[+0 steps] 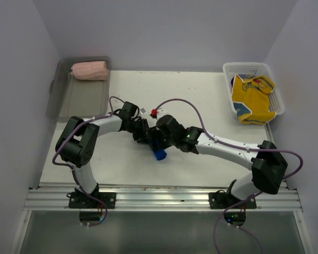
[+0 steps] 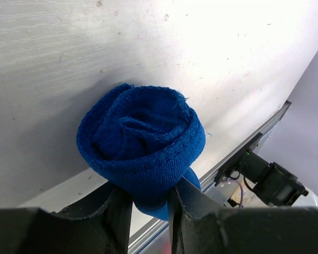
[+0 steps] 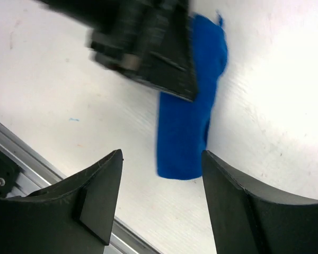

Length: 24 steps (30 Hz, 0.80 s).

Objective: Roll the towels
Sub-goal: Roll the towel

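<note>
A royal blue towel (image 1: 159, 154), rolled into a tube, lies at the middle of the table. My left gripper (image 2: 151, 203) is shut on one end of this roll (image 2: 143, 140), and its spiral layers face the left wrist camera. My right gripper (image 3: 161, 159) hovers open over the roll's other end (image 3: 188, 127), touching nothing. From above, both grippers (image 1: 148, 138) (image 1: 158, 142) meet over the roll. A salmon pink towel (image 1: 89, 70) lies rolled in the grey tray (image 1: 69, 103). A yellow towel with red marks (image 1: 253, 98) sits crumpled in the white basket (image 1: 254, 67).
The grey tray stands at the far left of the white table (image 1: 201, 95), the basket at the far right. A metal rail (image 1: 164, 198) runs along the near edge, close below the blue roll. The right arm's purple cable (image 1: 183, 103) arcs over the table's middle.
</note>
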Each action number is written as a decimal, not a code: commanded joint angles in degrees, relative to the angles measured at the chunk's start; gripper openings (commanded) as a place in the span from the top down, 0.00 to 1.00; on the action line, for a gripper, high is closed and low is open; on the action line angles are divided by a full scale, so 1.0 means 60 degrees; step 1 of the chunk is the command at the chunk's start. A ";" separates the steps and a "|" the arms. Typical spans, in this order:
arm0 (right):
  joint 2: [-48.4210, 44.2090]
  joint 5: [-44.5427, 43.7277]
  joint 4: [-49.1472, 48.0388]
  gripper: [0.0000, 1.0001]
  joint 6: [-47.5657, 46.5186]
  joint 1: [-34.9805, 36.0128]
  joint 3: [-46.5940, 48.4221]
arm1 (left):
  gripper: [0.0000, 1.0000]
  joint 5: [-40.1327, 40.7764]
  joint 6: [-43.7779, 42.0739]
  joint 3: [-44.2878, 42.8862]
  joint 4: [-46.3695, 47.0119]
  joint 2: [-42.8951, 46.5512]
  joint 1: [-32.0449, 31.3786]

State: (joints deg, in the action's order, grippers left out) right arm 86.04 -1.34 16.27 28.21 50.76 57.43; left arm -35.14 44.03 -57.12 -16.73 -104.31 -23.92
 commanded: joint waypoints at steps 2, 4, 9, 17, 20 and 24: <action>0.0599 -0.3831 0.2195 0.35 -0.1668 0.1806 0.1414 | 0.68 0.0333 0.0176 -0.0440 -0.0667 0.0305 -0.0056; 0.1390 -0.4503 0.2268 0.35 -0.1917 0.2274 0.1749 | 0.68 0.0421 0.0176 -0.0499 -0.0785 0.0320 -0.0056; 0.2651 -0.5430 0.1889 0.36 -0.2123 0.2716 0.1971 | 0.68 0.0480 0.0089 -0.0557 -0.0917 0.0349 -0.0041; 0.3224 -0.5533 0.1609 0.51 -0.2211 0.2804 0.2016 | 0.59 0.0524 0.0030 -0.0470 -0.1064 0.0378 -0.0056; 0.2991 -0.5533 0.1478 0.68 -0.2138 0.2761 0.1826 | 0.42 0.0524 0.0015 -0.0440 -0.1064 0.0452 -0.0056; 0.2463 -0.4570 0.0923 0.84 -0.1860 0.2483 0.1358 | 0.24 0.0509 0.0000 -0.0368 -0.1064 0.0540 -0.0056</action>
State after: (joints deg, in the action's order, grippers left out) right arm 105.54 -31.51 25.08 15.51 66.92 67.40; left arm -32.12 44.23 -58.57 -22.39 -103.88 -24.05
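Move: Just under the open right hand, about 7 cm below and some 1 cm back and 1 cm to its left, lies the near end of the rolled blue towel. The left gripper, closed round the roll, is about 6 cm ahead, 6 cm left and 7 cm below the right hand; the roll's far end is roughly 10 cm ahead, 4 cm left and 6 cm down. From the left hand the near end is about 7 cm back and 5 cm right. Arching up and left about 4 cm with its fingers open, the right hand then plunges some 10 cm onto the towel's near end, coming part of the way back right. Its wrist rolls about 40 degrees so the fingers, pointing forward-left, end up aimed forward and down, then pinch the end. The left hand stays around the roll and late on opens its fingers wide. ##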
